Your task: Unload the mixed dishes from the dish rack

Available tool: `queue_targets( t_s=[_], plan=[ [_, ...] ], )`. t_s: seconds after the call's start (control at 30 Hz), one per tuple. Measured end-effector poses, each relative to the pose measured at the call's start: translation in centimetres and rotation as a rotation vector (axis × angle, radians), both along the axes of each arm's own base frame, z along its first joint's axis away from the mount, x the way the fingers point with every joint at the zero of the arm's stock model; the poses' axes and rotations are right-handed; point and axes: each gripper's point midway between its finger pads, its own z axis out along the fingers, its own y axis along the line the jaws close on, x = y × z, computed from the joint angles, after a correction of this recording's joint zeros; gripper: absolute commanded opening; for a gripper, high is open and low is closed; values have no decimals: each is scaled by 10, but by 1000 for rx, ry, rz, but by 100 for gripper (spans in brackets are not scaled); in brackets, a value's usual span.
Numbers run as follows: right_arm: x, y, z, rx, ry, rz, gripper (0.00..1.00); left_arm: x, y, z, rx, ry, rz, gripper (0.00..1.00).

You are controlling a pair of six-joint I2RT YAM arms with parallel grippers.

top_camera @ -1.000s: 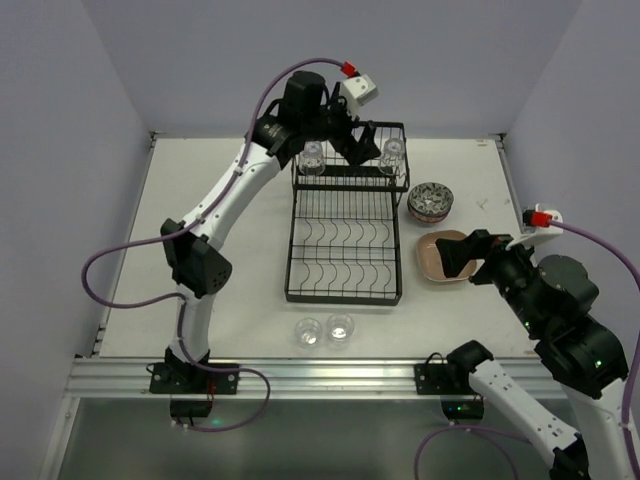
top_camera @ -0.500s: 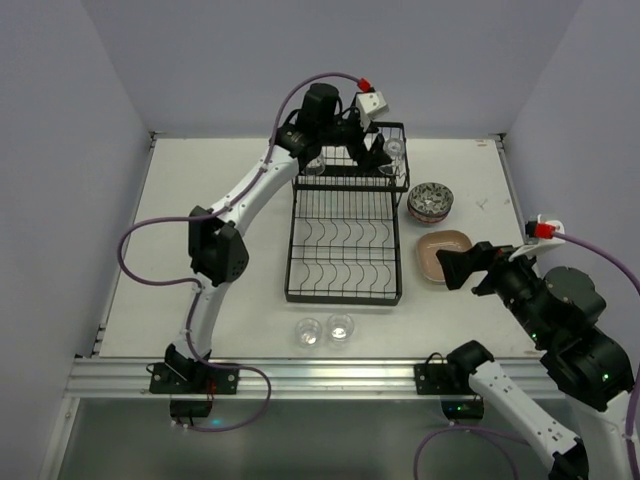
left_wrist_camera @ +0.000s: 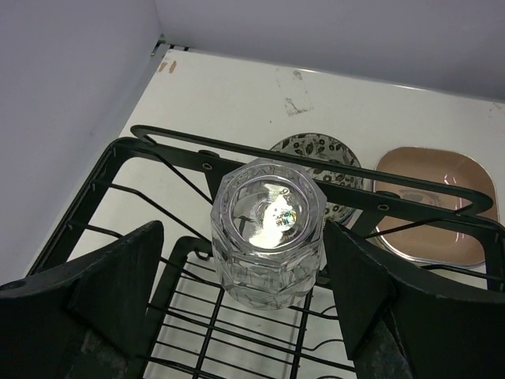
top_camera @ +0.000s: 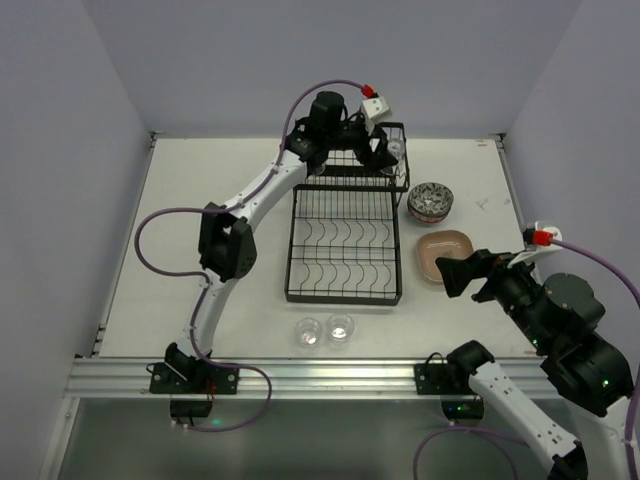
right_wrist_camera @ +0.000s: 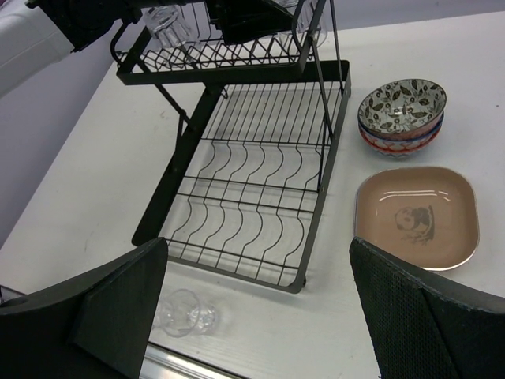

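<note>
The black wire dish rack (top_camera: 345, 250) stands mid-table. An upturned clear glass (left_wrist_camera: 268, 229) stands on its upper shelf at the right end (top_camera: 394, 148). My left gripper (left_wrist_camera: 245, 260) is open and straddles it: the right finger is close to the glass and a gap shows on the left. A second glass (right_wrist_camera: 170, 24) stands at the shelf's left end. My right gripper (right_wrist_camera: 259, 260) hangs open and empty above the table, near the rack's front right corner (top_camera: 452, 272). Its lower tier holds no dishes.
Stacked patterned bowls (top_camera: 430, 202) and a brown rounded-square plate (right_wrist_camera: 416, 215) lie right of the rack. Two clear glasses (top_camera: 308, 331) (top_camera: 341, 328) stand in front of it near the table's front edge. Walls close the back and sides.
My left gripper has swung right along the upper shelf and come down around the right-hand glass. My right gripper has drawn back from over the brown plate toward the near edge.
</note>
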Motion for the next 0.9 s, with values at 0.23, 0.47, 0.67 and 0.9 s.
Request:
queue_targets(
  t_s=[0.23, 0.47, 0.67, 0.9],
  plan=[
    [1, 2, -7, -12, 15, 9, 99, 1, -5, 2, -31, 0, -10, 77],
    [-1, 1, -10, -17, 16, 10, 99, 0, -10, 11, -77, 2, -28, 51],
    [-2, 0, -9, -20, 10, 10, 99, -2, -11, 13, -88, 8, -40, 19],
    [-2, -1, -9, -21, 7, 11, 99, -2, -12, 9, -92, 8, -40, 0]
  ],
)
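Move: The left hand's open fingers already straddle the right-end glass on the upper rack tier, its middle about 3 cm to the right and 1 cm below. The other glass stands about 15 cm to this hand's left, level ahead; the bowl stack is some 14 cm right, 5 cm back and 22 cm down. From the right hand the right-end glass lies about 31 cm ahead, 10 cm left and 8 cm lower. The left hand eases about 1 cm right and 1 cm up while its fingers close and pinch the right-end glass. ##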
